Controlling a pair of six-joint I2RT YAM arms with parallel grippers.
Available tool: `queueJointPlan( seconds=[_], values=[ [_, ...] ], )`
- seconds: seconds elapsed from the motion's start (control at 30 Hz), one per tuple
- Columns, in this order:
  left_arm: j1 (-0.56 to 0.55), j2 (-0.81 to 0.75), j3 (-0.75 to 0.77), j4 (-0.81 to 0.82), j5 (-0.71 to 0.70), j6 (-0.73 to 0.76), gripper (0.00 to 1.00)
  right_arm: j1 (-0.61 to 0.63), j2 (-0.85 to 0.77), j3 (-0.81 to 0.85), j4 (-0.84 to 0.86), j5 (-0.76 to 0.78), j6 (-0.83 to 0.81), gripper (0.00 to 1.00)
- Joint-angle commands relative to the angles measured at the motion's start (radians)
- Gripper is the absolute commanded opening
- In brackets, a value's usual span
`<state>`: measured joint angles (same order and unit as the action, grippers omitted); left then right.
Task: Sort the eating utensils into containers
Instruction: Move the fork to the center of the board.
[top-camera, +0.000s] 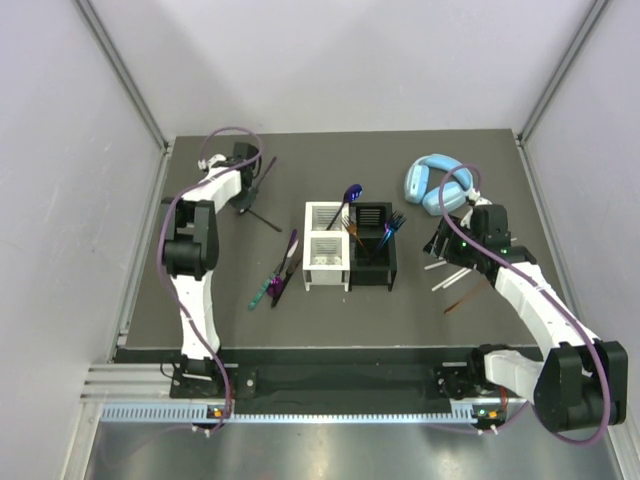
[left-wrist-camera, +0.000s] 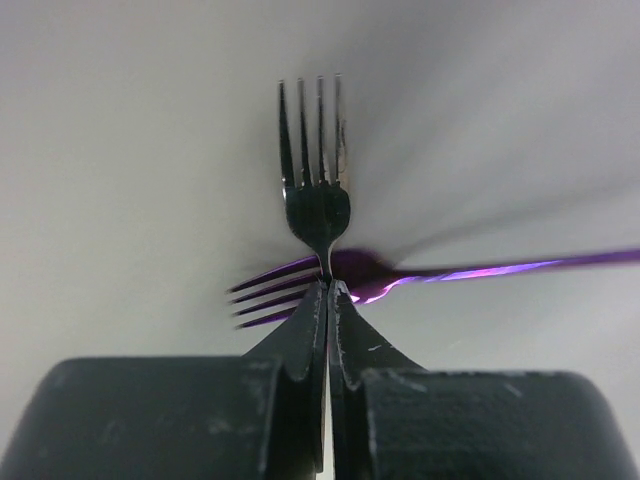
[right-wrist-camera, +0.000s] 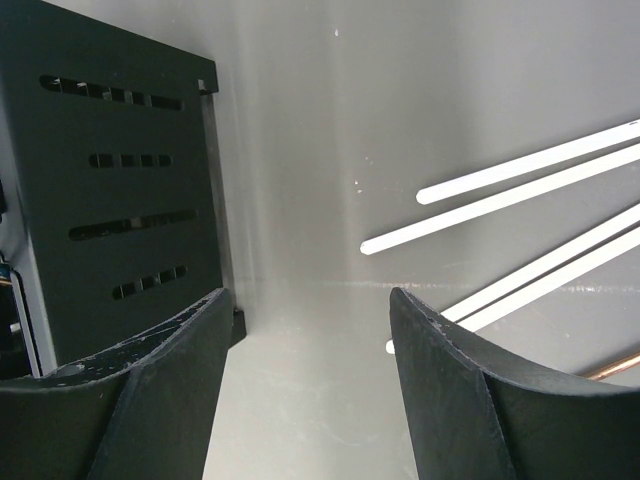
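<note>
My left gripper (top-camera: 244, 203) is at the far left of the table, shut on the neck of a dark fork (left-wrist-camera: 316, 200) whose tines point away from the camera. A purple fork (left-wrist-camera: 420, 272) lies crosswise just behind it. The white caddy (top-camera: 327, 258) and the black caddy (top-camera: 372, 258) stand side by side mid-table, with a purple-blue spoon (top-camera: 350, 195) and forks (top-camera: 393, 225) sticking out of them. My right gripper (right-wrist-camera: 310, 295) hangs open and empty over bare table beside the black caddy's wall (right-wrist-camera: 110, 190). White sticks (right-wrist-camera: 520, 175) and a brown stick (right-wrist-camera: 610, 367) lie to its right.
More utensils, including a green-handled knife (top-camera: 265, 292), lie in a bunch left of the white caddy. Light-blue headphones (top-camera: 432, 182) sit at the far right, behind my right arm. Walls enclose the table on three sides.
</note>
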<state>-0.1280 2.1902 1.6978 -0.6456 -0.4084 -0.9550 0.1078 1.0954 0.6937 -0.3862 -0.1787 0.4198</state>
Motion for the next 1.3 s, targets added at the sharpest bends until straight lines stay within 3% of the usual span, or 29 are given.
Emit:
queueJointPlan(
  seconds=[0.0, 0.13, 0.53, 0.97, 1.23, 1.27],
  values=[
    [0.008, -0.085, -0.183, -0.059, 0.023, 0.087, 0.0, -0.014, -0.009, 0.001, 0.043, -0.01, -0.003, 0.65],
    [0.007, -0.194, -0.273, -0.022, 0.023, 0.134, 0.0, -0.016, -0.002, 0.003, 0.047, -0.013, -0.001, 0.65],
    [0.001, -0.339, -0.357, 0.009, 0.032, 0.236, 0.0, -0.017, -0.02, -0.003, 0.046, -0.008, -0.001, 0.65],
    [-0.035, -0.331, -0.426, 0.009, 0.109, 0.401, 0.0, -0.019, -0.019, 0.007, 0.044, -0.022, -0.012, 0.65],
    [-0.042, -0.38, -0.486, 0.058, 0.091, 0.366, 0.0, -0.019, -0.022, 0.007, 0.036, -0.008, -0.012, 0.65],
    [-0.042, -0.391, -0.495, 0.063, 0.091, 0.354, 0.04, -0.017, -0.02, 0.007, 0.035, -0.007, -0.012, 0.65]
  ],
)
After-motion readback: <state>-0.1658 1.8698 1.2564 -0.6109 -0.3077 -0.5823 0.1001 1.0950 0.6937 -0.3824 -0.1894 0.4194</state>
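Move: I still pinch the black fork by its neck with my left hand, down at the board. The clear patch it is going to lies about 12 cm back and 1 cm to the right. The purple fork lies partly under the black fork's neck, its middle some 8 cm ahead and 4 cm right. The knife pile is about 22 cm back and 9 cm right. From my right hand the patch is roughly 53 cm left, 7 cm ahead and 9 cm lower. Keeping my left fingers shut on the black fork's neck, I draw it straight back towards myself about 12 cm, off the purple fork, quickly at first and then slower. Partway I lift about 1.5 cm and come back down to board height, turning the wrist some 25 degrees clockwise, and stop there. ##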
